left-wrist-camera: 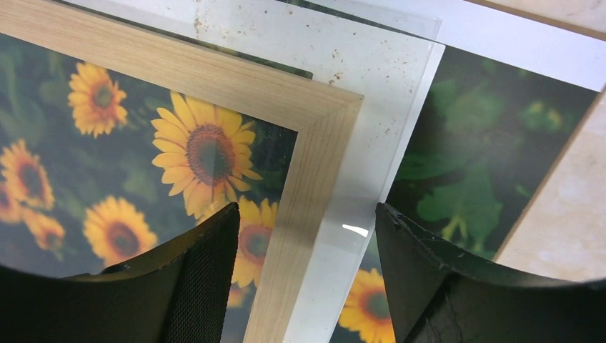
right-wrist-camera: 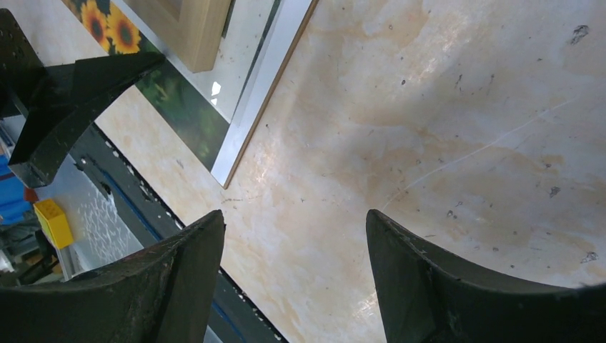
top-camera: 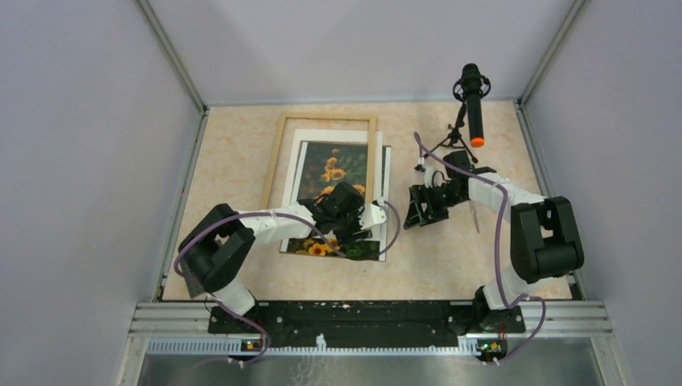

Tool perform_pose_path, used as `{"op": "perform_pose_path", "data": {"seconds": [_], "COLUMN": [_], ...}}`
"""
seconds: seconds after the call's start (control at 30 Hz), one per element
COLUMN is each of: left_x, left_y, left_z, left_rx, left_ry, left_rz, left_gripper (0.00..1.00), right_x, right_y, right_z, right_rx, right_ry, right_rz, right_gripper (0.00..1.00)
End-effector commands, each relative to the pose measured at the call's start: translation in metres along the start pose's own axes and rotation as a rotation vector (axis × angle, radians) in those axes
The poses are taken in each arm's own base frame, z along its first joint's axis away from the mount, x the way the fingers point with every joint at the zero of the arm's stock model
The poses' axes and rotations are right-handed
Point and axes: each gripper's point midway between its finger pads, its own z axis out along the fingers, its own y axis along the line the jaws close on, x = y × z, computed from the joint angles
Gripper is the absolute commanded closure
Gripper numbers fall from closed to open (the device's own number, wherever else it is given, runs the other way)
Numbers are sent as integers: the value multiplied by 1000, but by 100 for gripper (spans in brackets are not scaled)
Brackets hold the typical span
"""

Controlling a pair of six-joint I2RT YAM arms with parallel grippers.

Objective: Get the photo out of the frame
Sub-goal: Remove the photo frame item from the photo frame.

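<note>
The light-wood frame (top-camera: 326, 119) lies flat on the table, left of centre. The sunflower photo (top-camera: 334, 165) lies partly under it, its near end sticking out towards me. My left gripper (top-camera: 347, 217) hovers over the photo's near part. In the left wrist view a frame corner (left-wrist-camera: 321, 143) rests on the photo (left-wrist-camera: 200, 150), and a clear pane (left-wrist-camera: 379, 57) juts out past that corner. The left gripper (left-wrist-camera: 306, 214) is open, straddling the wooden rail and the pane's edge. To the right of the photo, my right gripper (top-camera: 420, 207) is open over bare table (right-wrist-camera: 429, 128).
A black microphone on a small tripod (top-camera: 473, 96) stands at the back right. Grey walls close in the beige table (top-camera: 233, 161) on three sides. A black rail (top-camera: 346, 318) runs along the near edge. A yellow block (right-wrist-camera: 53, 221) sits below that edge.
</note>
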Motion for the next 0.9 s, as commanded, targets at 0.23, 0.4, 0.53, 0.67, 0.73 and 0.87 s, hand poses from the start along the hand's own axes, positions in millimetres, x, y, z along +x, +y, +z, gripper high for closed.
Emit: {"op": "perform_pose_path", "data": {"seconds": [0.23,0.4,0.53,0.67,0.73,0.87], "left_x": [16,-17,-26,-7,2,10], "left_y": [39,25,-18,-55,-63,-72], "left_z": [8,-25,-52,-52,-48,-37], "left_rx": [-65,15,168,263,284,317], "left_ry": [51,-121,-234,-185,-146,-99], "left_rz": [-107,-60,55,125,130,154], "left_gripper": [26,25,25,26,28,32], "right_x": [-10,-9,-7,-5,-6,-7], "right_y": [10,17,24,30,31,32], "right_z": [-8,-6,-2,2,4,5], "right_rx": [-39,-82,-142,-188,-198,-213], "right_ry": [-64,-72,-75,-69,-61,-50], "right_rz": [-27,-21,5,40,45,53], "right_gripper": [29,31,32,33,33,33]}}
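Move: The left hand straddles the frame's near bar, about 1 cm ahead and 1 cm below, its near-right corner some 5 cm to the right and 1 cm ahead. The clear sheet's near edge is roughly 3 cm back, level sideways, at the back finger. The middle of the photo's near edge lies about 8 cm back, 5 cm left and 2 cm down; from the right hand, some 13 cm back, 20 cm left, 4 cm down. Left hand pushes frame and sheet forward about 3 cm, rises and backs 10 cm to photo's near edge. ##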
